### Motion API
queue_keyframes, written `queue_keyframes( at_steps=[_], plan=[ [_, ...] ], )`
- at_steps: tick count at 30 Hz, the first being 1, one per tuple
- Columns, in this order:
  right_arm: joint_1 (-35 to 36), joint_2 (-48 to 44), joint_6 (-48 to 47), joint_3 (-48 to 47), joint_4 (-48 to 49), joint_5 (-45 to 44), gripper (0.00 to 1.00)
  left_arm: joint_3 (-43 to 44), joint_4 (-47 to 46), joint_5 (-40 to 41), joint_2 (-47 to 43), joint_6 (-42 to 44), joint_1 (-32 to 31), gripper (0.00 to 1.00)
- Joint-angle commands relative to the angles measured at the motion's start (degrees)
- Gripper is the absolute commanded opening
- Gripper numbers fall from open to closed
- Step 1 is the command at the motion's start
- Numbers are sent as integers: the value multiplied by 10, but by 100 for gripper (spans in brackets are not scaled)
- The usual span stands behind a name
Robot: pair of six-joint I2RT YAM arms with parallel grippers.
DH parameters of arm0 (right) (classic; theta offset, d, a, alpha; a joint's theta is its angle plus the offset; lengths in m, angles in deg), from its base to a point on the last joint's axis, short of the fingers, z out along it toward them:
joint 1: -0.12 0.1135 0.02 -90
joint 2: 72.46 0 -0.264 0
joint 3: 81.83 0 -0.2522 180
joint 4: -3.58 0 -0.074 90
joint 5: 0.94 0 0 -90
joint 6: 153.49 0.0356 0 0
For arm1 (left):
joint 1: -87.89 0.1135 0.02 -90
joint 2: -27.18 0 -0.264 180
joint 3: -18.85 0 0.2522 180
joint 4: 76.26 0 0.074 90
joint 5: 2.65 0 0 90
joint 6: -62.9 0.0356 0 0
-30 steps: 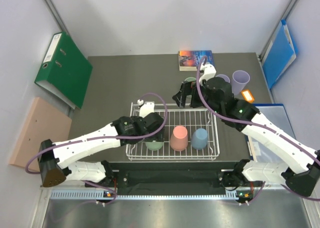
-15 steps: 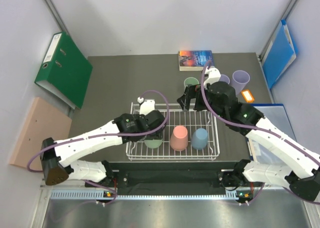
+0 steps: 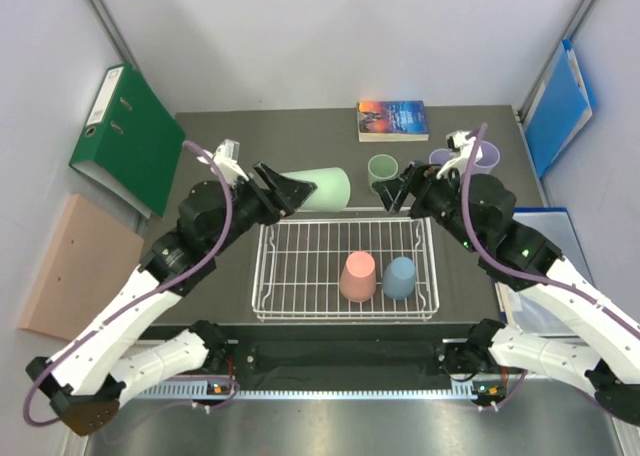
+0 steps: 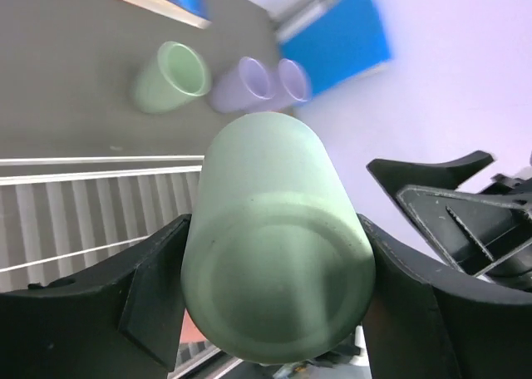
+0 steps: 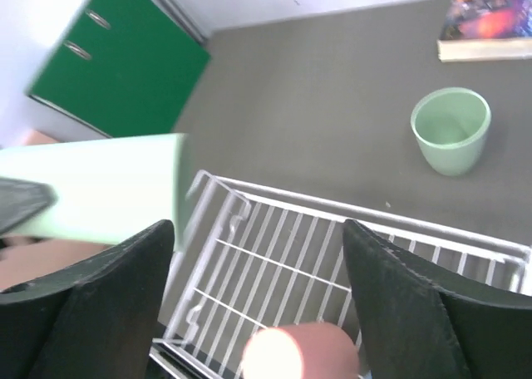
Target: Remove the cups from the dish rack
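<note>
My left gripper (image 3: 290,189) (image 4: 278,267) is shut on a light green cup (image 3: 322,188) (image 4: 274,254), held on its side in the air over the back edge of the white wire dish rack (image 3: 300,261) (image 5: 249,229). A salmon pink cup (image 3: 358,276) (image 5: 299,351) and a light blue cup (image 3: 400,276) stand upside down in the rack. A second green cup (image 3: 382,167) (image 5: 450,130) (image 4: 173,76) and two lavender cups (image 4: 241,84) (image 3: 485,154) stand upright on the table behind the rack. My right gripper (image 3: 398,194) (image 5: 258,246) hovers open and empty at the rack's back right corner, facing the held cup.
A book (image 3: 392,119) lies at the table's back edge. A green binder (image 3: 128,136) leans off the left side and a blue folder (image 3: 560,106) stands at the right wall. An orange tag (image 3: 496,190) lies by the lavender cups. A pink board (image 3: 70,266) sits far left.
My left arm has lifted the green cup out of the rack, up and back, and turned it on its side. My right gripper has drawn right and turned towards it.
</note>
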Motion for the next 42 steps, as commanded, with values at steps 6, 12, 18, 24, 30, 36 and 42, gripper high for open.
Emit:
queue_keyframes(
  at_steps=[6, 12, 18, 24, 30, 36, 42],
  plan=[
    [8, -13, 11, -30, 92, 90, 71, -152, -585, -369, 99, -286, 150, 0],
    [8, -2, 2, -41, 104, 111, 72, -121, -615, -394, 148, -304, 151, 0],
    [8, 31, -10, -53, 112, 127, 72, -122, -641, -400, 164, -318, 151, 0],
    [7, 83, -23, -78, 130, 159, 53, -121, -643, -418, 175, -327, 150, 0],
    [7, 118, -27, -109, 128, 176, 11, -115, -630, -428, 186, -317, 152, 2],
    [7, 112, -49, -139, 87, 103, 0, -49, -404, -378, 171, -191, 159, 98],
    [1, 173, -74, -255, -41, 21, 0, 31, -97, -208, 162, -115, 180, 99]
  ],
)
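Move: The left hand already holds the green cup by its closed end; its middle lies some 5 cm right of that hand and 1 ahead, and about 13 cm left of the right hand, level with it and at its height. From the right hand, a standing green cup is roughly 20 cm straight ahead, the peach cup 7 back and 5 left, the blue cup 7 back and 6 right, all about 26 below. Left hand carries green cup forward-right; right hand, moving up-left about 10 cm, pinches its rim, then left opens. ##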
